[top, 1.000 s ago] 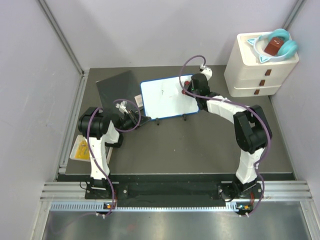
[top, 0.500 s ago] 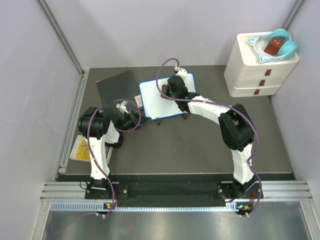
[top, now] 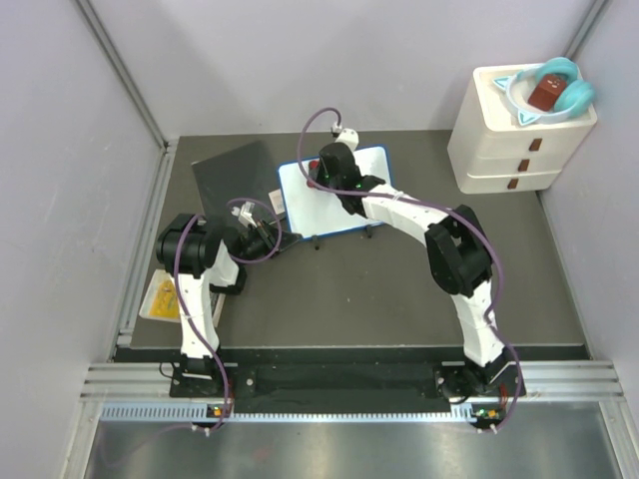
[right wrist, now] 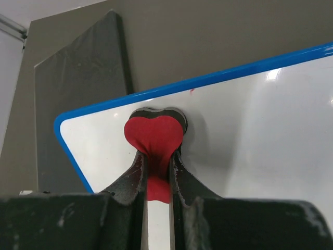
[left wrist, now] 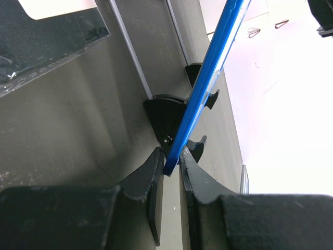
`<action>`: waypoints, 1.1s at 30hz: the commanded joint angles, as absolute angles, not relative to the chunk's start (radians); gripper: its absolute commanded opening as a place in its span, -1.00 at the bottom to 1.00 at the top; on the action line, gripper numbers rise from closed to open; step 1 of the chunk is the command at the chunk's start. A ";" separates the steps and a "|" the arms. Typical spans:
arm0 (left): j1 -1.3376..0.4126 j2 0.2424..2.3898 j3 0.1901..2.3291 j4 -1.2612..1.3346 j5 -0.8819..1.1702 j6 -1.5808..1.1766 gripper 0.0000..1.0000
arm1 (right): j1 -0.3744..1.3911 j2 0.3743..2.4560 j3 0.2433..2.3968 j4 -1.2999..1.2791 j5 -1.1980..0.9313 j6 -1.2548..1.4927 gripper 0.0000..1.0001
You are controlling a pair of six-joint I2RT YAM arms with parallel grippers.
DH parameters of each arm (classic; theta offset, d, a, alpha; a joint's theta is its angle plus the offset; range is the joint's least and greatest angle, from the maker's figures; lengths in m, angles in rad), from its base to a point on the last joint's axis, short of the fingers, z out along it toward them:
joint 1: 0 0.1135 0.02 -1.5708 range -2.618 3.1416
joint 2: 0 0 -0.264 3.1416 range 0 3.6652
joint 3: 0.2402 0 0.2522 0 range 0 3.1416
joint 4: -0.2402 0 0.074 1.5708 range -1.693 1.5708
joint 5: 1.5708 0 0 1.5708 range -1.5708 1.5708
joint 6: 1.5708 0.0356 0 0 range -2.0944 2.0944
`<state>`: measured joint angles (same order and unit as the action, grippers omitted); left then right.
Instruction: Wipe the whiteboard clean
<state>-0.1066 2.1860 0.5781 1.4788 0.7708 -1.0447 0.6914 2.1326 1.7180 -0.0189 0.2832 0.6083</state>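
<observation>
The whiteboard (top: 312, 208) stands tilted on its black feet at the back middle of the dark table, its face white with a blue rim. My left gripper (top: 276, 236) is shut on the board's lower left rim; in the left wrist view the blue edge (left wrist: 208, 78) runs between the fingertips of that gripper (left wrist: 171, 159). My right gripper (top: 324, 172) is shut on a red heart-shaped eraser (right wrist: 154, 136) and presses it against the upper left part of the whiteboard (right wrist: 250, 130). In the right wrist view the board's face shows no marks apart from a tiny red speck near the top rim.
A dark grey square sheet (top: 235, 175) lies left of the board. A white drawer unit (top: 519, 135) at the back right carries a teal object (top: 552, 88). A yellow item (top: 160, 297) lies in a tray on the table's front left. Grey walls close in the left and back.
My right arm has swept the eraser leftward across the board, from its right end to its upper left. The left gripper and the board have stayed in place.
</observation>
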 commanded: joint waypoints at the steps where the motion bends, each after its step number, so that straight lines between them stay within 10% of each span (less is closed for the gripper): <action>1: -0.113 2.223 0.560 1.695 0.742 -1.000 -1.00 | 0.690 2.158 1.782 -0.064 0.379 0.566 -1.00; 33: -0.115 2.223 0.564 1.695 0.747 -1.000 -1.00 | 0.537 2.063 1.431 -0.089 0.393 0.653 -1.00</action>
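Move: The whiteboard slopes up away from the robot. The right gripper has the red eraser near its upper-left corner, with the board's middle about 6 cm right, 6 cm back and 6 cm below. A small red mark lies about 5 cm ahead and 1 cm right; the black panel is some 25 cm left, level fore-and-aft, 15 cm lower. From the left gripper, which pinches the lower-left corner, the board's middle is roughly 9 cm ahead, 12 cm right and 6 cm above. Sweep the right gripper about 7 cm to the right across the upper part of the whiteboard, easing off slowly, then quicker, and stopping short of the right edge. Let it sink about 2 cm as it goes and turn slightly clockwise, keeping the eraser pinched and against the board. Hold the left gripper still on the board's lower-left corner. ##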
